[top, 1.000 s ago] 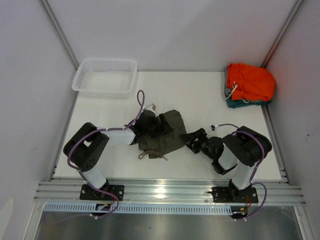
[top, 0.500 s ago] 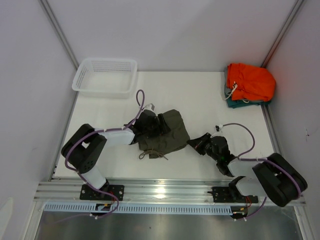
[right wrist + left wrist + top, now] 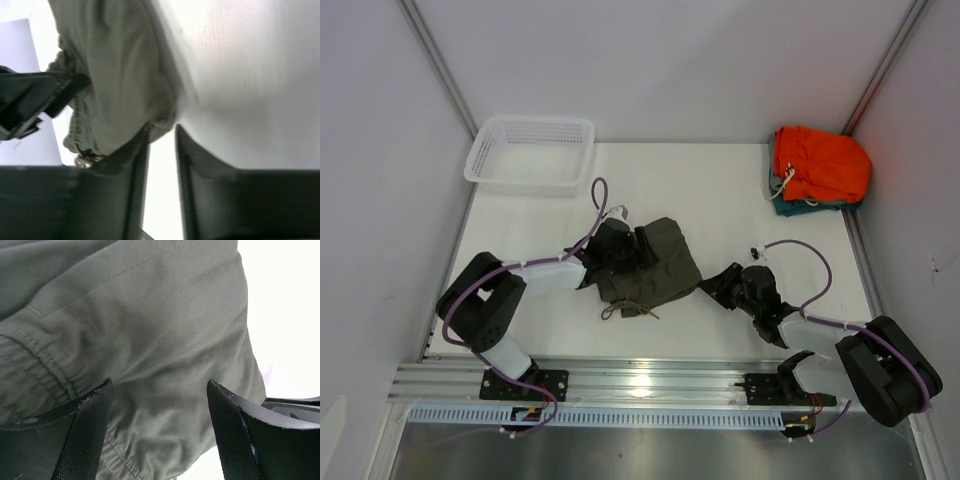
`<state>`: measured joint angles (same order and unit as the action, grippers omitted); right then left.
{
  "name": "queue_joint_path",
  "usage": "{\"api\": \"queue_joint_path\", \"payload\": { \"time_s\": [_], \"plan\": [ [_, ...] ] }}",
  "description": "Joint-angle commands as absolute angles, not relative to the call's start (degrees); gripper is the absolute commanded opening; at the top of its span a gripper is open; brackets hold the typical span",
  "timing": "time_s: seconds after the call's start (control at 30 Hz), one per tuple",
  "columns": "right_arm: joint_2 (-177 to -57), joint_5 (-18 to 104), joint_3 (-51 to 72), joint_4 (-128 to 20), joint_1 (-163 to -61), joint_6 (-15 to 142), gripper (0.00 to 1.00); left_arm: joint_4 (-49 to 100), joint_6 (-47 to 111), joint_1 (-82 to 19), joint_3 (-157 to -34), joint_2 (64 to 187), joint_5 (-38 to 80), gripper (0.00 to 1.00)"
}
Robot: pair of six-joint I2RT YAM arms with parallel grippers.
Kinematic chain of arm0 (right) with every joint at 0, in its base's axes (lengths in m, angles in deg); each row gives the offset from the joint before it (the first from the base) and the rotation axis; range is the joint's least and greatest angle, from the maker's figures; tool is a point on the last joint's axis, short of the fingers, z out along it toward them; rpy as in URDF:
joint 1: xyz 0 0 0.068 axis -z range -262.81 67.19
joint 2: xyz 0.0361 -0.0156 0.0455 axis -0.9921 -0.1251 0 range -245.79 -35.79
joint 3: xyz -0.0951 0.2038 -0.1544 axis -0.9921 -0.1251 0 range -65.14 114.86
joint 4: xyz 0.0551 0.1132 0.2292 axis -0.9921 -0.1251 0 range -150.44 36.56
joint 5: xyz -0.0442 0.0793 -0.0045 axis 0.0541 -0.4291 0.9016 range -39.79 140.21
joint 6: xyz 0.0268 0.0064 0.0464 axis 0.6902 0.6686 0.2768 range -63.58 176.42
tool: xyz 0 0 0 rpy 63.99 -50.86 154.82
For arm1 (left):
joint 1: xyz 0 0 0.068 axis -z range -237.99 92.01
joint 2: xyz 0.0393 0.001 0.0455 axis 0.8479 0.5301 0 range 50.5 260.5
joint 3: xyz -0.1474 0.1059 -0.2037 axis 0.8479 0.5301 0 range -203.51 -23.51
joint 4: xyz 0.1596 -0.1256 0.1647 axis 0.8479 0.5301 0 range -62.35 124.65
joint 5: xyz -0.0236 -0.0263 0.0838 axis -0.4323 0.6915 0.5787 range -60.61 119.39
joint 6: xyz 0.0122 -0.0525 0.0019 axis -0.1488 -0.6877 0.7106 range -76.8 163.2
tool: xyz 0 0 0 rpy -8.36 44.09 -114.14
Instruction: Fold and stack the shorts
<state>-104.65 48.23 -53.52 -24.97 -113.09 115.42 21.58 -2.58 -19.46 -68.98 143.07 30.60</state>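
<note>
The olive-green shorts [image 3: 665,262] lie bunched and partly folded at the middle of the table, their drawstring [image 3: 625,310] trailing toward the near edge. My left gripper [image 3: 642,245] sits on their left half. In the left wrist view it [image 3: 159,385] stands wide open, and the cloth [image 3: 150,315] fills the space between its fingers. My right gripper [image 3: 712,287] lies low at the shorts' right edge. In the right wrist view its jaws [image 3: 162,129] stand a narrow gap apart with bare table showing between them. The hem [image 3: 115,75] lies just at their tips.
A white mesh basket [image 3: 530,150] stands at the back left. Bright orange shorts [image 3: 820,165] lie on a teal garment [image 3: 790,207] at the back right corner. Grey walls close in the table's left, right and far sides.
My right arm has dropped low and swung out to the right. Its gripper drew back slightly from the shorts and narrowed from wide open. The left gripper stayed on the cloth.
</note>
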Motion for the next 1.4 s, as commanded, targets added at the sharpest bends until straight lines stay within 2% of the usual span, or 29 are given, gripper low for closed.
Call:
{"api": "queue_joint_path", "payload": {
  "time_s": [0.0,0.03,0.07,0.13,0.3,0.43,0.63,0.77,0.8,0.93,1.37],
  "plan": [
    [-103.03,49.5,-50.91,-29.35,-113.05,113.12,0.32,23.07,0.05,-18.61,-71.23,139.27,32.81,0.78],
    [-102.77,49.94,-50.55,-30.14,-113.22,111.8,0.54,23.25,0.13,-18.53,-71.15,138.92,32.99,0.79],
    [-102.24,50.21,-50.55,-30.76,-113.22,111.53,0.67,23.43,0.31,-18.52,-71.23,138.65,33.08,0.79],
    [-102.15,51.88,-51.42,-29.8,-112.87,109.96,0.85,23.87,0.48,-18.44,-71.23,137.95,32.82,0.79],
    [-103.82,49.24,-52.92,-23.3,-111.55,107.58,0.87,24.75,1.1,-17.82,-71.15,136.81,32.73,0.79],
    [-107.5,48.02,-53.27,-19.0,-111.38,107.75,0.76,25.19,1.19,-17.65,-71.23,136.19,32.82,0.79],
    [-115.42,45.64,-54.5,-9.24,-111.99,110.56,0.71,25.63,1.19,-17.21,-71.06,136.19,32.82,0.79],
    [-116.65,46.69,-55.82,-3.35,-112.96,110.47,0.79,25.63,1.28,-16.86,-70.71,136.1,32.64,0.79],
    [-116.91,46.87,-56.0,-2.82,-113.05,110.04,0.86,25.63,1.19,-16.85,-70.79,136.1,32.55,0.79],
    [-118.49,46.26,-57.14,2.17,-112.87,109.25,0.98,25.89,1.45,-16.33,-70.09,135.84,32.29,0.78],
    [-137.03,42.04,-59.16,26.79,-112.69,108.8,1.0,30.19,0.49,-13.69,-64.2,127.41,33.69,0.79]
  ]
}}
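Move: The right hand's nearly shut fingertips are at the folded shorts' right corner, which is about 1 cm to their left, level fore-and-aft and some 2 cm lower. The cord lies about 16 cm to that hand's left and 5 cm nearer the base. For the open left hand, the middle of the shorts is 4 cm back, straight in line and about 3 cm down, and the cord is some 13 cm back and 3 cm left. Opening wide at the shorts' right corner, the right hand first drifts a centimetre right, then swings about 3.5 cm left and 2 cm forward, tipping its fingers some 15 degrees flatter until they straddle the corner. The left hand, still open, rises 2 cm over the cloth, then draws back nearly 5 cm towards the corded edge. ##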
